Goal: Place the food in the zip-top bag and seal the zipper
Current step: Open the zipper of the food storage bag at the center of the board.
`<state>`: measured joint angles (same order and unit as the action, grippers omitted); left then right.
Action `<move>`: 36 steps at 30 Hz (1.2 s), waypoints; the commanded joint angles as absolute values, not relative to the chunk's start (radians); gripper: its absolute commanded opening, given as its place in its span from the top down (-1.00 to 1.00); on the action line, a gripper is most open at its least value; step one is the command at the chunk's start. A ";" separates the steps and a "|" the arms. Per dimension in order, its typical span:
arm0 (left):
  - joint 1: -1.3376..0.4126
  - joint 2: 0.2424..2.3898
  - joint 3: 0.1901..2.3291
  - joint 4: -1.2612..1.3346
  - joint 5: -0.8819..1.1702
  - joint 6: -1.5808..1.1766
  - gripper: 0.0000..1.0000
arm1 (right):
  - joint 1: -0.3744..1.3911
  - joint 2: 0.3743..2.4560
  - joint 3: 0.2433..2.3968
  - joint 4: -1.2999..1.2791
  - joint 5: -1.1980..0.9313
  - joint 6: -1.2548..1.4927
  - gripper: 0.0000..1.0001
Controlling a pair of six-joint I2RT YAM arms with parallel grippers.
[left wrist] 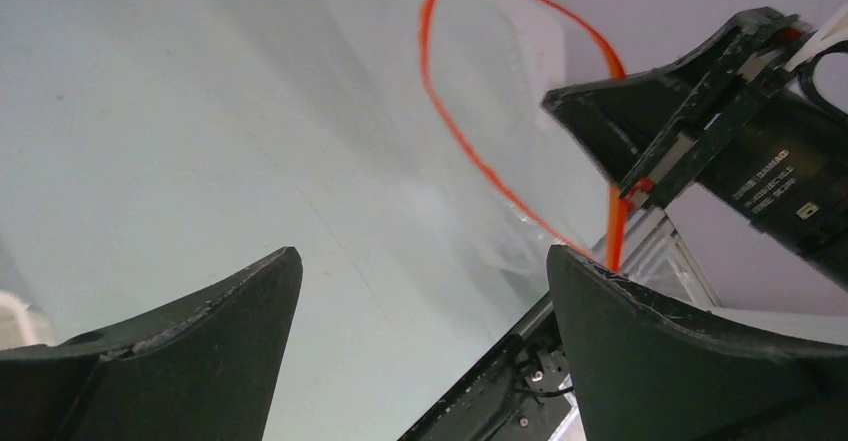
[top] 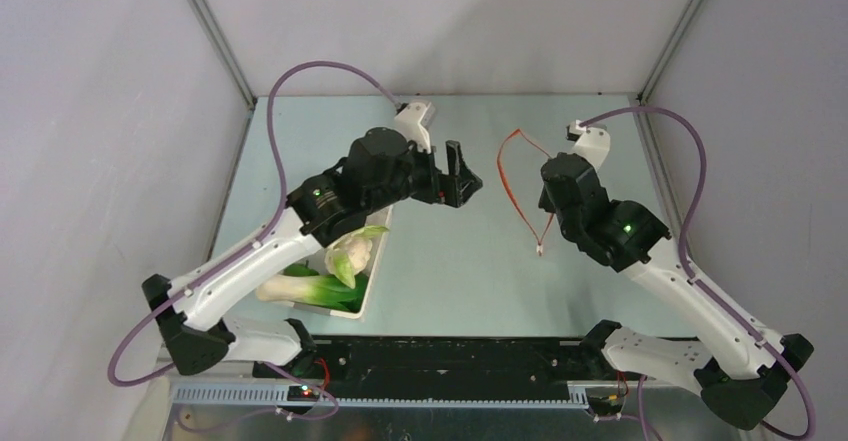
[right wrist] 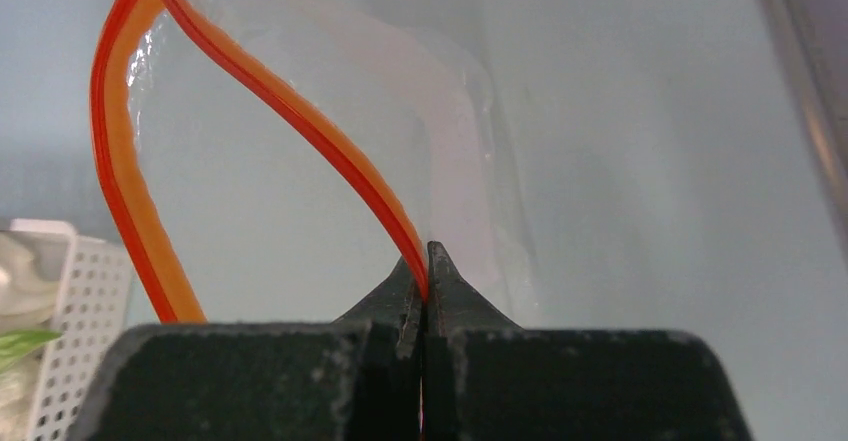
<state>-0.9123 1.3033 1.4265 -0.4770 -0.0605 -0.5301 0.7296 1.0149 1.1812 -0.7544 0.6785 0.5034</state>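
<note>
The zip-top bag hangs from my right gripper above the table right of centre, and its red-orange zipper forms an open loop. My right gripper is shut on one side of that strip, pinched between the fingertips in the right wrist view, where the clear bag bulges open. My left gripper hovers just left of the bag, open, with nothing between its fingers. The zipper loops beyond them. The food sits in the white basket: a lumpy white cauliflower piece and bok choy.
The white perforated basket shows at the left edge of the right wrist view. My left arm reaches over the basket's far end. Grey walls close in the table on three sides, and a black rail runs along the near edge.
</note>
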 commanded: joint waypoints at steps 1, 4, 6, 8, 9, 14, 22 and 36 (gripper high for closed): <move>-0.907 1.184 1.363 -0.547 -0.210 -0.545 -0.99 | 0.729 1.004 1.225 -0.877 0.822 0.488 1.00; -0.874 1.100 1.274 -0.655 -0.330 -0.602 -0.99 | 0.737 1.033 1.216 -0.898 0.823 0.515 1.00; -0.820 1.062 1.229 -0.744 -0.371 -0.666 -0.99 | 0.742 1.064 1.204 -0.892 0.817 0.521 1.00; -0.745 1.026 1.173 -0.826 -0.383 -0.718 -0.99 | 0.750 1.106 1.199 -0.896 0.813 0.538 1.00; -0.721 1.016 1.150 -0.846 -0.380 -0.733 -0.99 | 0.756 1.133 1.198 -0.901 0.815 0.546 1.00; -0.586 0.960 1.007 -0.960 -0.401 -0.804 -0.99 | 0.807 1.217 1.199 -0.864 0.770 0.573 1.00; -0.469 0.916 0.849 -0.945 -0.334 -0.802 -0.99 | 0.855 1.305 1.194 -0.842 0.715 0.575 1.00; -0.450 0.920 0.698 -0.694 -0.103 -0.759 -0.99 | 0.850 1.236 1.114 -0.734 0.580 0.575 1.00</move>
<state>-0.4557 0.9218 0.7109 -0.7815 -0.1692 -0.7773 0.8513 1.2732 1.1202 -0.7872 0.6109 0.5510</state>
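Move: The cauliflower in the basket lies about 22 cm to the left of the open left hand, some 5 cm back and 32 cm lower. Also low in the basket, the leek is about 7 cm left of the cauliflower and 8 cm nearer the base, and the white bulb is 8 cm beyond it. From the right hand, the bag mouth's middle is about 4 cm left, level with it, and the cauliflower about 36 cm left, 8 back and 26 down. Towards the cauliflower in the basket sweeps the left hand, leaving the bag: some 25 cm left while sinking about as far, slightly back, easing a little right again at the end. It swings counter-clockwise and tips steeply down, fingers kept wide open, touching nothing yet. The bag's rim stays pinched in the shut right fingers, which edge right, then lower it about 10 cm and carry it left, tipping down some 15 degrees. ##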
